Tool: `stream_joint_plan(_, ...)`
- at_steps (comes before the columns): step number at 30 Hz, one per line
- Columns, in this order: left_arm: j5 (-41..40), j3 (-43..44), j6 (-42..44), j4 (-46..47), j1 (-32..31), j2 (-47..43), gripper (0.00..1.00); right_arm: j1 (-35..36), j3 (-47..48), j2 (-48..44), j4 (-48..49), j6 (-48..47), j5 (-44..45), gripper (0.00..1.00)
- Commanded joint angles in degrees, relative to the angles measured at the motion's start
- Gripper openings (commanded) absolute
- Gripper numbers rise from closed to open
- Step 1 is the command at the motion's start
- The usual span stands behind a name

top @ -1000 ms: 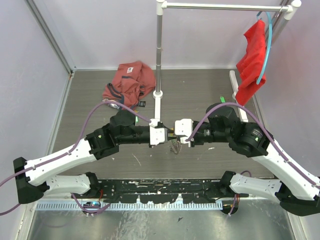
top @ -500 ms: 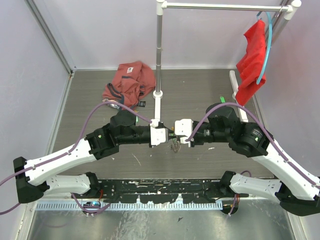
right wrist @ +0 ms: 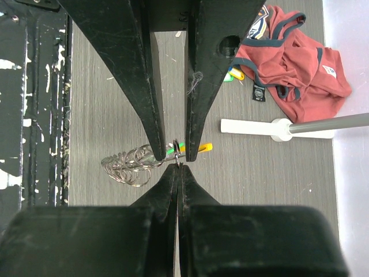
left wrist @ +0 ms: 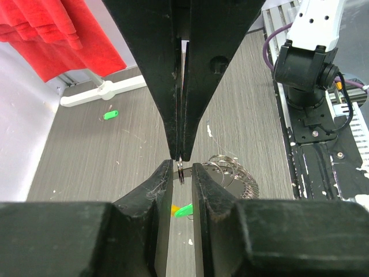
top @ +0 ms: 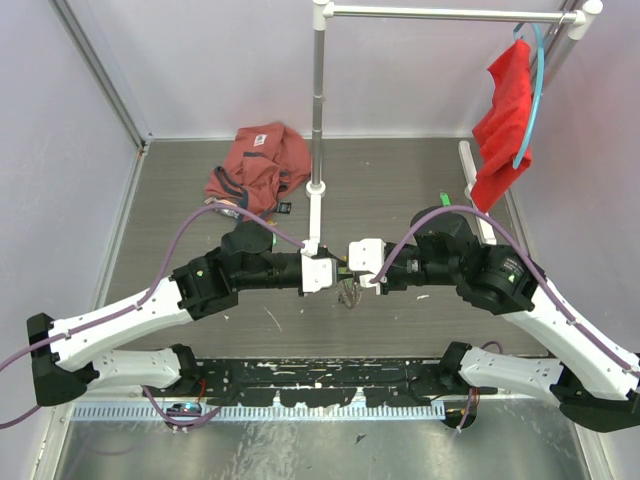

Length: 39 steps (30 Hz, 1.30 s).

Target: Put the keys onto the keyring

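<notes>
At mid-table my two grippers meet tip to tip. My right gripper (right wrist: 179, 167) is shut on the thin edge-on loop of the keyring (right wrist: 177, 148). A bunch of silvery rings (right wrist: 128, 164) hangs off the loop, with a green-tagged key (left wrist: 185, 210) and a yellow-orange tag (right wrist: 203, 148). My left gripper (left wrist: 181, 171) stands open, its fingers astride that loop without pinching it. The top view shows the bunch (top: 347, 291) dangling under both grippers. A loose green-tagged key (left wrist: 109, 115) lies on the table to the right. More tagged keys (right wrist: 233, 74) lie by the reddish garment.
A crumpled reddish garment (top: 258, 160) lies at the back left. A clothes rack pole on a white base (top: 316, 190) stands just behind the grippers. A red cloth on a hanger (top: 505, 110) hangs at the back right. A black perforated strip (top: 320, 372) runs along the near edge.
</notes>
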Motion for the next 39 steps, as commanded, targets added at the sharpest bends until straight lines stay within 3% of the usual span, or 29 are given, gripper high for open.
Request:
stream_joint_plan(1, -0.4, 2.0, 0.6, 0.5, -0.3, -0.9, 0.27, 0.1, 0.0, -0.3, 3.0, -0.1, 0.0, 0.01)
stream_joint_plan(10, -0.8, 2.0, 0.8, 0.5, -0.5, -0.7, 0.25, 0.1, -0.1, -0.4, 3.0, -0.2, -0.2, 0.01)
stream_joint_plan(15, -0.8, 2.0, 0.9, 0.4, -0.6, -0.5, 0.17, 0.1, -0.3, -0.3, 3.0, -0.2, -0.3, 0.01)
stream_joint_plan(20, -0.9, 2.0, 0.9, 0.4, -0.6, -0.5, 0.00, 0.1, -0.2, -0.3, 3.3, -0.1, -0.6, 0.01)
stream_joint_plan(23, -1.1, 1.8, 0.9, 0.4, -0.7, -0.8, 0.00, 0.1, -0.3, -0.8, 3.8, -0.2, -0.9, 0.02)
stream_joint_plan(29, -1.0, -1.5, -0.6, 4.9, -0.7, -3.6, 0.00, 0.1, -3.2, -5.5, 9.7, 0.1, -2.7, 0.36)
stream_joint_plan(39, 4.5, -14.7, -7.5, 25.4, -0.7, -14.3, 0.00, 0.1, -7.0, -12.0, 19.6, 1.4, -9.3, 0.38)
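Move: The keyring's wire end sticks out of the right fingertips and already lies between the left hand's half-parted pads, practically at the left hand point and about 1 cm to the left of the right one. From the left hand, the keyring's coil hangs roughly 4 cm back and 6 cm down, with its yellow tag some 2 cm ahead and 5 cm below. The loose keys by the red cloth lie about 16 cm ahead, 18 cm to its left and 28 cm down. With both hands nearly still, the left fingers close fully and pinch the wire end that the right fingertips are still holding, and only then does the right hand open partway and let go, backing off about 5 cm, mostly up and also back, its pointing fingers tilting up by some 15 degrees. As the right comes clear, the left hand carries the keyring to its left, back and up, some 4 cm in all, keeping its pinch and rolling about 10 degrees. ##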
